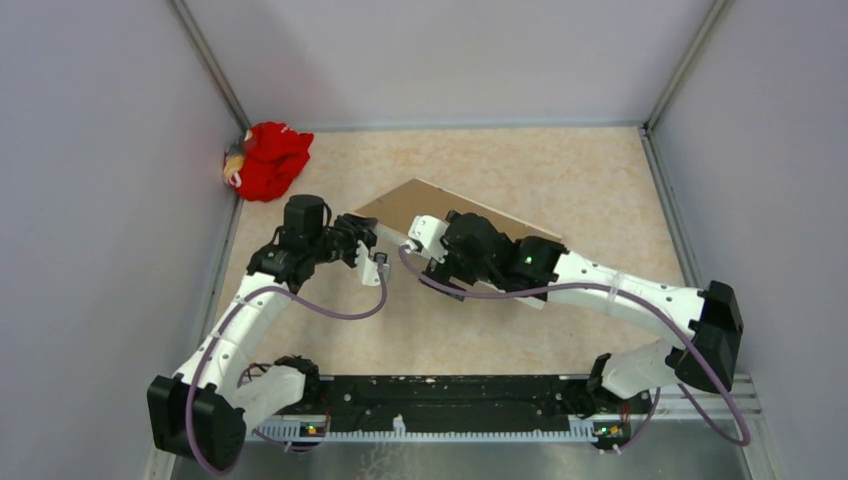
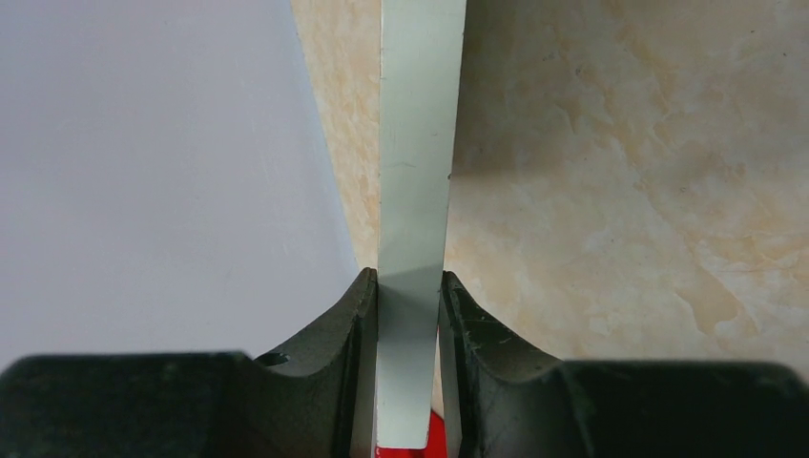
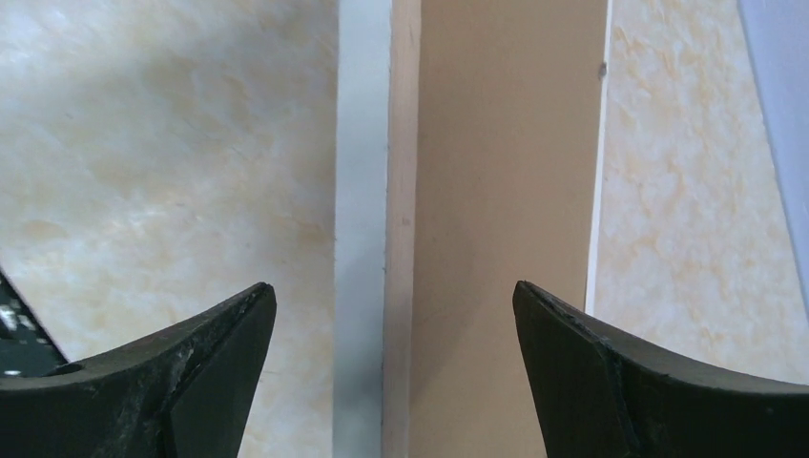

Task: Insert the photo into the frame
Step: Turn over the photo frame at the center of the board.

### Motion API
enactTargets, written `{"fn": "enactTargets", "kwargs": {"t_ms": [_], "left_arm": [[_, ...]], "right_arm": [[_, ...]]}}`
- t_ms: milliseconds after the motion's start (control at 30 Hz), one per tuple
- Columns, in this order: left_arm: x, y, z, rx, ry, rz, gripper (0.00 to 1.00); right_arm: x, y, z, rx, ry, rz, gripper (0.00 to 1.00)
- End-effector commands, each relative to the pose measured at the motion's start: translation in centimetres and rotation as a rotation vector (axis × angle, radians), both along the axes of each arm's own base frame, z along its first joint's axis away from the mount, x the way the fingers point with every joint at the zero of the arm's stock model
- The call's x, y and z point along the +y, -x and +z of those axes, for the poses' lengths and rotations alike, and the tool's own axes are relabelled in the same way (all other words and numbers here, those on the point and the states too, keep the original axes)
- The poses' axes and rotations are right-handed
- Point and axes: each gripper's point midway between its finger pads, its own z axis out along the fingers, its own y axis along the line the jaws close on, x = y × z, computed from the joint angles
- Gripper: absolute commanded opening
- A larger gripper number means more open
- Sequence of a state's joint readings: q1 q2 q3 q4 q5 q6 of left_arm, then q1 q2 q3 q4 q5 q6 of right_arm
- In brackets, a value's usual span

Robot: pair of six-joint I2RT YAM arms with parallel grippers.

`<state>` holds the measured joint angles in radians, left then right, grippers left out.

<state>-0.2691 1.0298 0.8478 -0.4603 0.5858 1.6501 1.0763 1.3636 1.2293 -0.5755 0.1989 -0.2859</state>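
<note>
The frame [image 1: 533, 298] lies at a slant in the middle of the table, rear side up, with the brown backing board [image 1: 430, 205] showing in it. My left gripper [image 1: 375, 250] is shut on the frame's left edge. In the left wrist view that edge is a pale white strip [image 2: 415, 143] clamped between the jaws of the left gripper [image 2: 408, 281]. My right gripper [image 1: 412, 240] hovers open over the middle of the frame's near long side. In the right wrist view the right gripper [image 3: 394, 296] straddles the frame's white and light-wood rim [image 3: 382, 191] and the backing board [image 3: 506, 191] without touching either. The photo is hidden.
A red soft toy [image 1: 268, 160] lies in the far left corner against the wall, and a bit of red [image 2: 434, 441] shows under the left jaws. Grey walls [image 1: 100, 200] enclose the table on three sides.
</note>
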Motion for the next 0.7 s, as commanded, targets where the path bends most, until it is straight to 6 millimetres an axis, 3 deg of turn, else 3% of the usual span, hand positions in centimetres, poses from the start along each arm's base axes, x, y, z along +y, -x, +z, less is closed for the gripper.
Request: {"fn": "enactTargets", "kwargs": {"t_ms": [0,167,233,300,467,533,667], "left_arm": [[-0.7,-0.4,3.9,-0.075,0.079,-0.006,0.04],[-0.6,-0.6,4.2,-0.07,0.094,0.011,0.04],[-0.6,-0.7,4.2,-0.07,0.095,0.015,0.05],[-0.6,-0.7,4.4,-0.073,0.102,0.02,0.07],[-0.4,-0.6,5.8,-0.088,0.138,0.045,0.36],[-0.4,-0.5,6.5,-0.085,0.162,0.058,0.58],[-0.6,0.3,8.5,-0.043,0.228,0.07,0.81]], "right_arm": [[-1.3,-2.5,-0.3,-0.155,0.074,-0.064,0.92],[-1.6,-3.5,-0.7,-0.211,0.089,-0.102,0.81],[-1.7,-3.9,-0.4,-0.236,0.08,-0.12,0.73],[-1.6,-4.2,0.3,-0.253,0.059,-0.129,0.58],[-1.0,-4.4,2.2,-0.261,0.003,-0.148,0.32],[-0.7,-4.4,3.0,-0.261,-0.023,-0.15,0.27],[-0.2,-4.7,4.4,-0.218,-0.087,-0.168,0.24]]}}
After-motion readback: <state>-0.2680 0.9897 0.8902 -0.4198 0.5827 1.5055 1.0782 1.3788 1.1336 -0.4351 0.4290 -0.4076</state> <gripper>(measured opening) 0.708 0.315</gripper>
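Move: The photo frame's near long edge, already pinched and held up by the left hand, passes just ahead of the open right hand: its grip spot is about 3 cm forward, 2 cm right and 2 cm lower. The frame's far edge lies some 12 cm ahead and 10 cm right of this hand, and lower. From the left hand the grip spot is about 12 cm right, 5 cm back and slightly lower; the frame's left corner is 4 cm left and 2 cm ahead. The right fingers pinch the raised near edge: the hand goes forward and right and nearly 3 cm down to straddle it, then closes, easing back up a little while still edging forward, about 4 cm of net travel with the wrist tilting some 15 degrees. The left hand holds still until then, opens off the edge and rises about 3.5 cm, turning slightly. ##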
